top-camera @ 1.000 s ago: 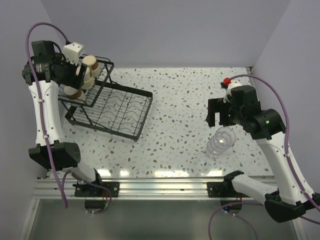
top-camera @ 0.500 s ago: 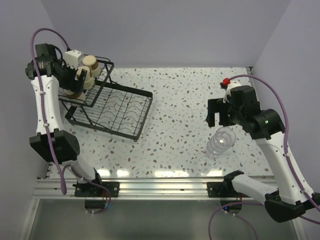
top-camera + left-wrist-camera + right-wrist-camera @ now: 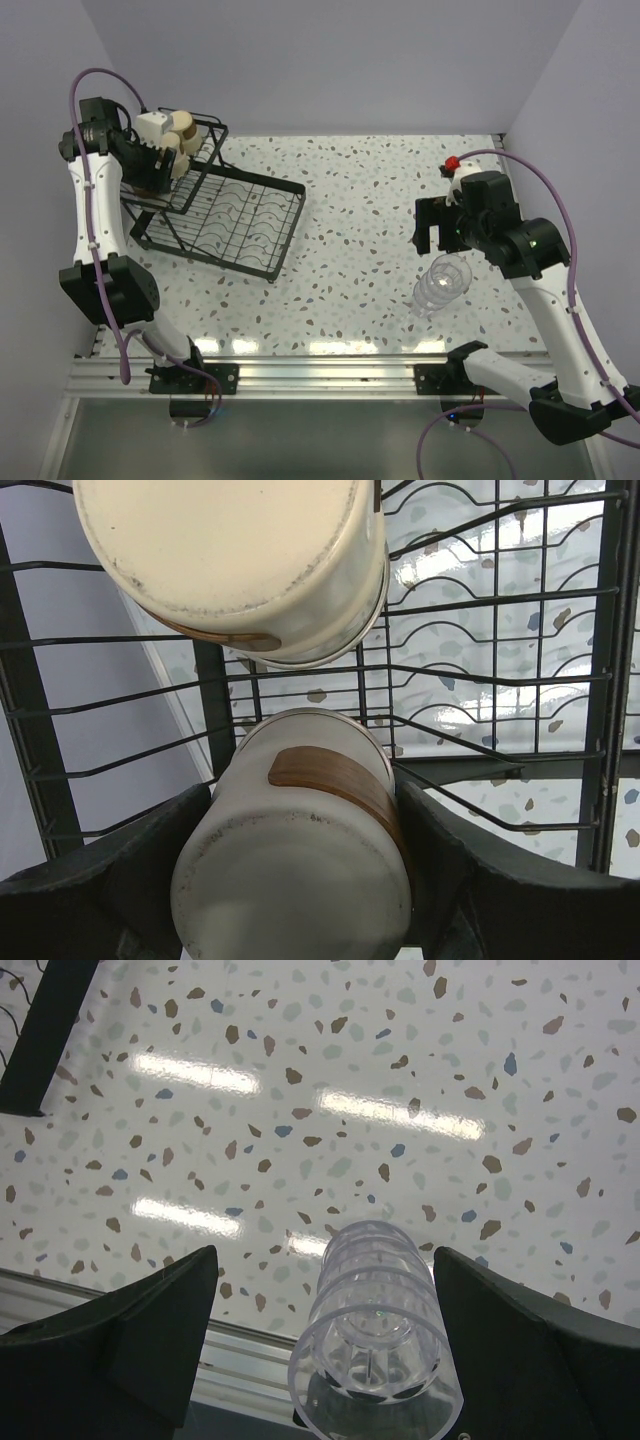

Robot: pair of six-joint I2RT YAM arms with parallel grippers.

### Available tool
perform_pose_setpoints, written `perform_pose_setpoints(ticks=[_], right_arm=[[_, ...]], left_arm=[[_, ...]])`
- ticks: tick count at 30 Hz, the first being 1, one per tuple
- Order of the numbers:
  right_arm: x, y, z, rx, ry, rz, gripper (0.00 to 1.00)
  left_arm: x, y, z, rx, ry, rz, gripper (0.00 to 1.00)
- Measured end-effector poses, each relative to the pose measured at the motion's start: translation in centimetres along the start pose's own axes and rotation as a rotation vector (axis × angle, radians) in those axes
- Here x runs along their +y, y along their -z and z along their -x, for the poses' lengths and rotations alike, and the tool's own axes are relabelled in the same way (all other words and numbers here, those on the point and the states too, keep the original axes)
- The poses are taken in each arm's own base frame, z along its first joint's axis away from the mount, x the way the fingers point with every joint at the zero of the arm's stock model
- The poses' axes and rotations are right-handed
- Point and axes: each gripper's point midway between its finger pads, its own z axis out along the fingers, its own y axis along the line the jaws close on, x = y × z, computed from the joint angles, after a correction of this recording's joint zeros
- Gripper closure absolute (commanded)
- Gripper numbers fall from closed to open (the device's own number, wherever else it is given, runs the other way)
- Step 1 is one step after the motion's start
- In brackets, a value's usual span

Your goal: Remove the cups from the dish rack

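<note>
The black wire dish rack stands at the far left of the table. My left gripper reaches into its raised basket tier. In the left wrist view that gripper is shut on a cream cup with a brown band, one finger against each side. A second cream cup lies just beyond it in the basket, and from above it shows near the rack's back. At the right, my right gripper is open. Clear ribbed tumblers, nested, stand on the table between its spread fingers, untouched.
The rack's flat gridded tray holds no cups that I can see. Speckled tabletop lies between the rack and the tumblers. The table's front rail runs just in front of the tumblers. Walls close in on the left, back and right.
My left gripper has moved down and now presses on the cream cup in the basket. The right arm and the tumblers have not moved.
</note>
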Motion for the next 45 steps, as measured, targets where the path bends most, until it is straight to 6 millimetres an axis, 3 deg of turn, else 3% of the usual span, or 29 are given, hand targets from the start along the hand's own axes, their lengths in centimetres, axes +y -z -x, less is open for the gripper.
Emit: perform_pose_setpoints(ticks=[6, 9, 15, 19, 23, 26, 30, 33, 37, 41, 45], right_arm=[[0.0, 0.0, 0.0, 0.0, 0.0, 0.0, 0.08], [0.0, 0.0, 0.0, 0.0, 0.0, 0.0, 0.08], [0.0, 0.0, 0.0, 0.001, 0.0, 0.003, 0.08], [0.3, 0.0, -0.1, 0.003, 0.0, 0.018, 0.07], [1.2, 0.1, 0.0, 0.003, 0.0, 0.069, 0.07], [2.6, 0.3, 0.6, -0.014, 0.0, 0.146, 0.07], [5.2, 1.8, 3.1, -0.097, 0.0, 0.289, 0.09], [7.9, 3.1, 5.9, -0.201, -0.026, 0.436, 0.14], [12.6, 4.4, 9.7, -0.313, -0.104, 0.695, 0.2], [18.7, 4.9, 12.3, -0.337, -0.148, 0.931, 0.25], [25.2, 4.6, 12.7, -0.268, -0.196, 1.129, 0.35]], left_arm=[[-0.1, 0.2, 0.0, 0.002, 0.001, -0.003, 0.99], [-0.1, 1.1, 0.4, -0.006, -0.002, 0.003, 1.0], [0.7, 5.4, 3.9, -0.123, -0.034, 0.067, 1.0], [0.5, 7.7, 5.0, -0.185, -0.05, 0.089, 1.0], [-0.8, 9.3, 6.4, -0.283, -0.052, 0.051, 1.0], [-3.3, 11.4, 8.5, -0.438, -0.045, -0.038, 1.0], [-7.1, 15.7, 11.6, -0.651, -0.101, -0.182, 1.0], [-10.3, 17.8, 12.6, -0.765, -0.146, -0.323, 1.0], [-15.8, 18.6, 12.4, -0.84, -0.179, -0.572, 1.0], [-21.4, 18.3, 11.4, -0.843, -0.212, -0.806, 1.0], [-23.6, 18.6, 10.9, -0.84, -0.223, -0.925, 1.0]])
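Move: The left hand grips the nearest cream cup on the rack's upper shelf; the open right gripper it goes to meet is about 60 cm right, 15 cm back and 3 cm higher. The next cream cup stands about 7 cm ahead and 4 cm right of the left hand, the far one about 14 ahead and 7 right. From the right hand, the held cup is some 60 cm left and 15 ahead; the glass stack is 5 cm back, 17 below, straight in line sideways. Left hand lifts its cup some 20 cm, swinging and tipping it rightward; right hand sweeps left towards it. ##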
